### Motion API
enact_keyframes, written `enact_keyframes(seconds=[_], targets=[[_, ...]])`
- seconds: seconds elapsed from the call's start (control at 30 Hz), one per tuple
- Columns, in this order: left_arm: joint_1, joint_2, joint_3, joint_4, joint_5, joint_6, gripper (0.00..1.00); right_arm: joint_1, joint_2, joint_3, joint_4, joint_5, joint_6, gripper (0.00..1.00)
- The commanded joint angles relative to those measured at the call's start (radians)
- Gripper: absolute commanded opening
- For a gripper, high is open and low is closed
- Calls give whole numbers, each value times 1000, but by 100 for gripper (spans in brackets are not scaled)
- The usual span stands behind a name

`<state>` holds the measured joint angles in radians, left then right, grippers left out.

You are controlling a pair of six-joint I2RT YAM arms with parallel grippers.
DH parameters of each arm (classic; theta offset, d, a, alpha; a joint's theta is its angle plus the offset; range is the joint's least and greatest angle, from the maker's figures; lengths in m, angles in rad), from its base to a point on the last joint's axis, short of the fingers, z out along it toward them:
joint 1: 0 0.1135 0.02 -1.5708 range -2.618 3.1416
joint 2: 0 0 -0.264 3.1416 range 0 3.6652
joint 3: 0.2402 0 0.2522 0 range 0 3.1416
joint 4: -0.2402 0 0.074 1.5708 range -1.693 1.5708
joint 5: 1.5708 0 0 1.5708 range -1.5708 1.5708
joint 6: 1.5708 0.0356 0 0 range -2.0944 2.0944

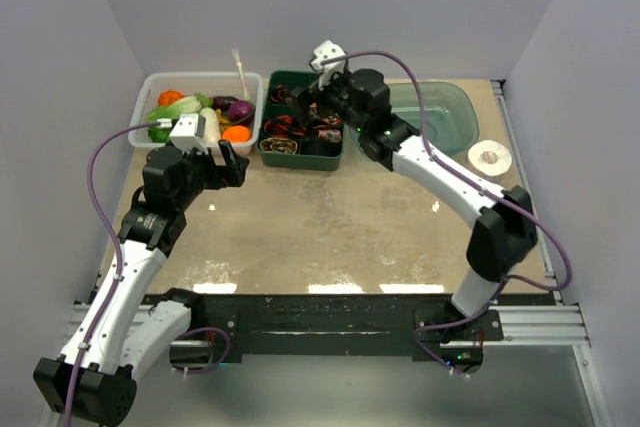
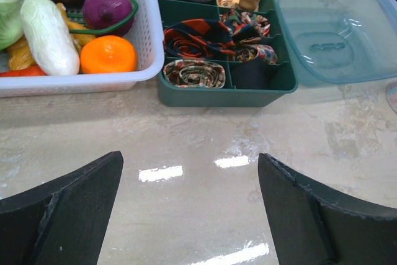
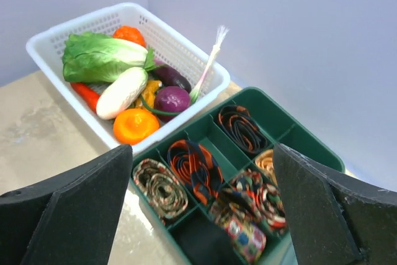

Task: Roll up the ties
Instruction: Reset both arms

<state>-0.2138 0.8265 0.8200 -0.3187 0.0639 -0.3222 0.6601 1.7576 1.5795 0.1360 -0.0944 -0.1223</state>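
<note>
The ties lie rolled in a green divided tray (image 1: 300, 164) at the back of the table. An orange-and-black striped coil (image 3: 193, 169) sits in a middle compartment. A brown patterned coil (image 3: 160, 187) fills the near corner. A darker striped coil (image 3: 242, 128), a gold one (image 3: 267, 161) and a multicoloured one (image 3: 254, 200) lie beyond. My right gripper (image 3: 202, 147) is moving, open, high above the tray, nothing between its fingers. My left gripper (image 2: 189, 156) stands open over bare table in front of the tray (image 2: 223, 96), holding nothing.
A white basket (image 1: 150, 85) of toy vegetables stands left of the tray, close to my left gripper (image 1: 233, 159). A clear teal container (image 1: 445, 112) sits right of the tray. A white paper roll (image 1: 490, 157) lies near the right edge.
</note>
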Motion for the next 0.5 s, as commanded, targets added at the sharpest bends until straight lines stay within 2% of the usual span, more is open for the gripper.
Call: enact_keyframes(seconds=[0.0, 0.13, 0.3, 0.47], targets=[[8, -6, 11, 101, 76, -46, 95, 3, -196, -180, 148, 140, 78, 99], [7, -10, 11, 153, 94, -75, 95, 1, -348, -350, 218, 223, 98, 99], [8, -6, 10, 176, 106, -103, 95, 3, -451, -412, 214, 282, 81, 99], [8, -7, -2, 196, 103, -124, 95, 1, -469, -423, 183, 294, 79, 99]])
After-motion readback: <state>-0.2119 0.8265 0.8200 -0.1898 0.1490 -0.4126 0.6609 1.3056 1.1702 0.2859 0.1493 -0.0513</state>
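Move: The freshly rolled orange-and-black tie sits in the green organizer, about 8 cm ahead, 8 cm left and some 26 cm below the open right hand; the organizer's middle is about 5 cm to the right of that tie and 1 cm farther out. The vegetable basket stands about 20 cm left of the tie and 2 cm farther out, the clear tray about 31 cm right of it and 2 cm farther out. From the left hand the tie is some 22 cm ahead, 12 cm right and 17 cm lower. The rolled tie stays behind in its compartment as the empty right hand, already clear above it, keeps withdrawing: some 10 cm right and 7 cm back, climbing about 5 cm and slowing, while it swings roughly 15 degrees clockwise, rolls left side up and keeps its fingers wide. The left hand, also open and empty, rises about 3 cm and drifts 2 cm right, rolling right side up slightly. ##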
